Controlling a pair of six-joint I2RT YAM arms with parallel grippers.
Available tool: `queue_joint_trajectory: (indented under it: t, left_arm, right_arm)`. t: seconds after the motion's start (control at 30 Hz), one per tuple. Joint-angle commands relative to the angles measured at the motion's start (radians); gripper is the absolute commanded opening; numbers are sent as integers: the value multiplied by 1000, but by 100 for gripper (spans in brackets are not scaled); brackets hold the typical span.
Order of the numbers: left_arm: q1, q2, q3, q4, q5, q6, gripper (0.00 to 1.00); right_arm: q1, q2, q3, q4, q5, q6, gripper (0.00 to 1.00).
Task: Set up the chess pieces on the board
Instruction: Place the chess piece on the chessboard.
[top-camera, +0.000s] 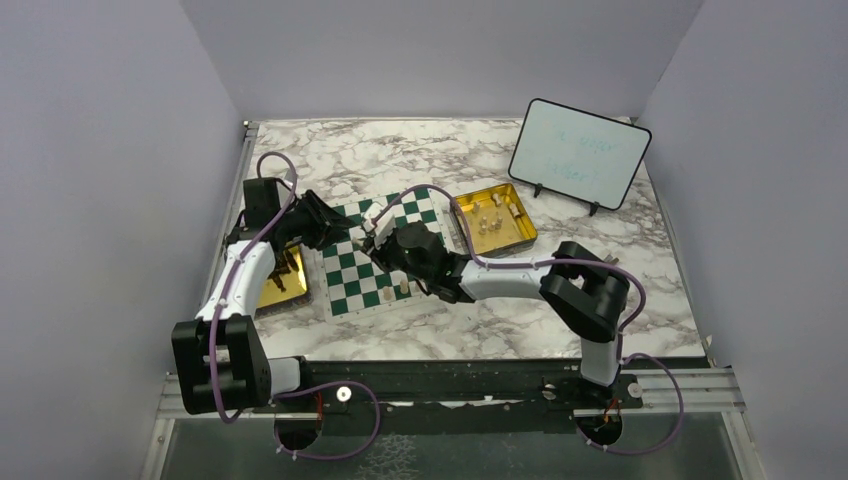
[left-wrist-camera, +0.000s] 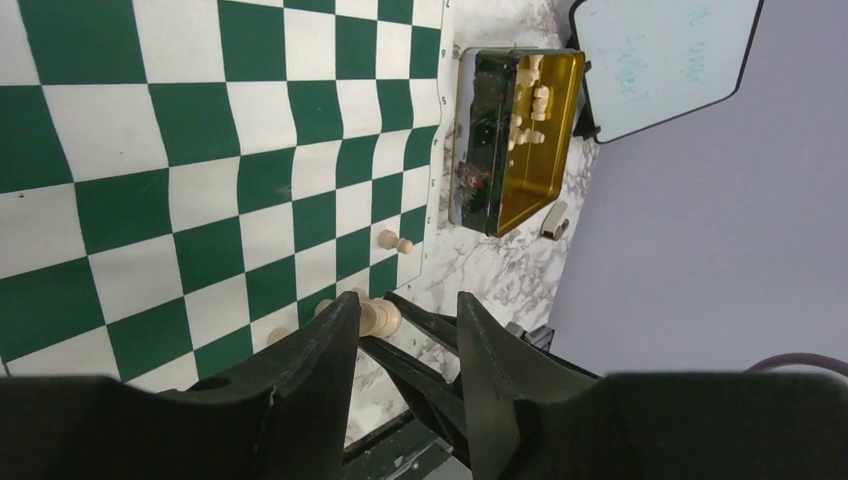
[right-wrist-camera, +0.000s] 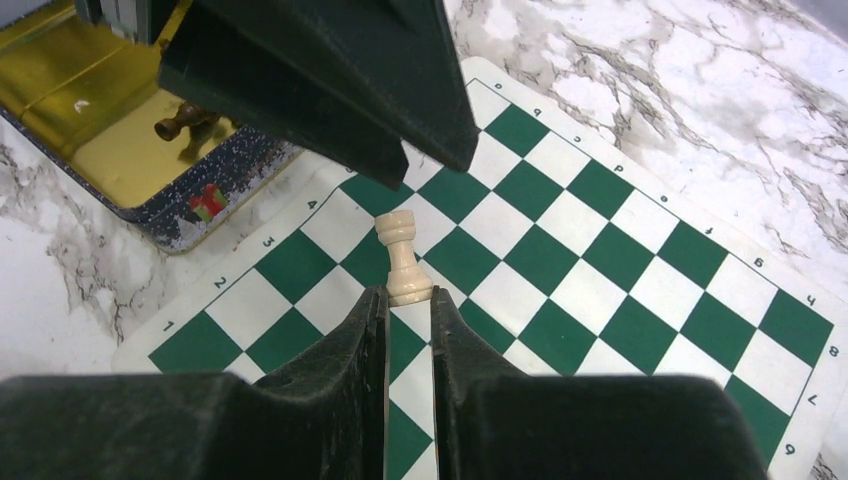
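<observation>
The green-and-white board (top-camera: 352, 283) lies on the marble table between two gold tins. My right gripper (right-wrist-camera: 408, 296) is shut on the base of a cream rook (right-wrist-camera: 399, 250), which it holds over the squares near the board's left edge. My left gripper (left-wrist-camera: 405, 312) hovers close opposite it with its jaws apart and nothing between them. Through that gap I see the right gripper's fingers (left-wrist-camera: 425, 322) and the rook (left-wrist-camera: 380, 317). Another cream piece (left-wrist-camera: 392, 241) stands on the board near its edge. In the top view both grippers meet over the board, left gripper (top-camera: 338, 230) and right gripper (top-camera: 376, 238).
A gold tin (top-camera: 519, 215) right of the board holds several cream pieces (left-wrist-camera: 530, 105). A second gold tin (right-wrist-camera: 60, 70) left of the board holds a dark piece (right-wrist-camera: 185, 120). A framed whiteboard (top-camera: 578, 153) stands at the back right.
</observation>
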Motion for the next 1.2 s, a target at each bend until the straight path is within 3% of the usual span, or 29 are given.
queue_joint_trajectory:
  t: [0.0, 0.27, 0.87, 1.0, 1.17]
  left_arm:
    - [-15, -2, -33, 23, 46, 27, 42]
    - [-23, 4, -46, 23, 52, 32, 44]
    - [-26, 19, -60, 32, 54, 27, 16]
    - [-28, -7, -72, 31, -2, 0, 12]
    - [-41, -116, -98, 31, -189, -22, 3]
  right_arm:
    - [2, -55, -27, 83, 45, 22, 9]
    - [2, -62, -39, 98, 41, 28, 9]
    - [2, -46, -39, 93, 30, 39, 11]
    - [3, -48, -47, 94, 35, 52, 24]
    - [2, -81, -85, 92, 45, 82, 53]
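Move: The pale chess piece, pinched at its wide end by the right fingers, has its middle about 1 cm back, 2 cm right and 4 cm below the left hand. From the right hand, the left fingertips are some 3 cm left, 1 cm ahead and 4 cm above. The two nearest standing pieces are about 14 cm below the left hand: the near one 8 cm back and 8 cm right, the far one 6 cm back and 12 cm right. The chess piece changes hands in mid-air over the board: the right hand raises it about 1.5 cm to the left fingertips and holds it there, while the left hand eases some 2 cm down, with a little back and right, and closes to pinch its narrow end. Only then do the right fingers open and let go of the wide end. ##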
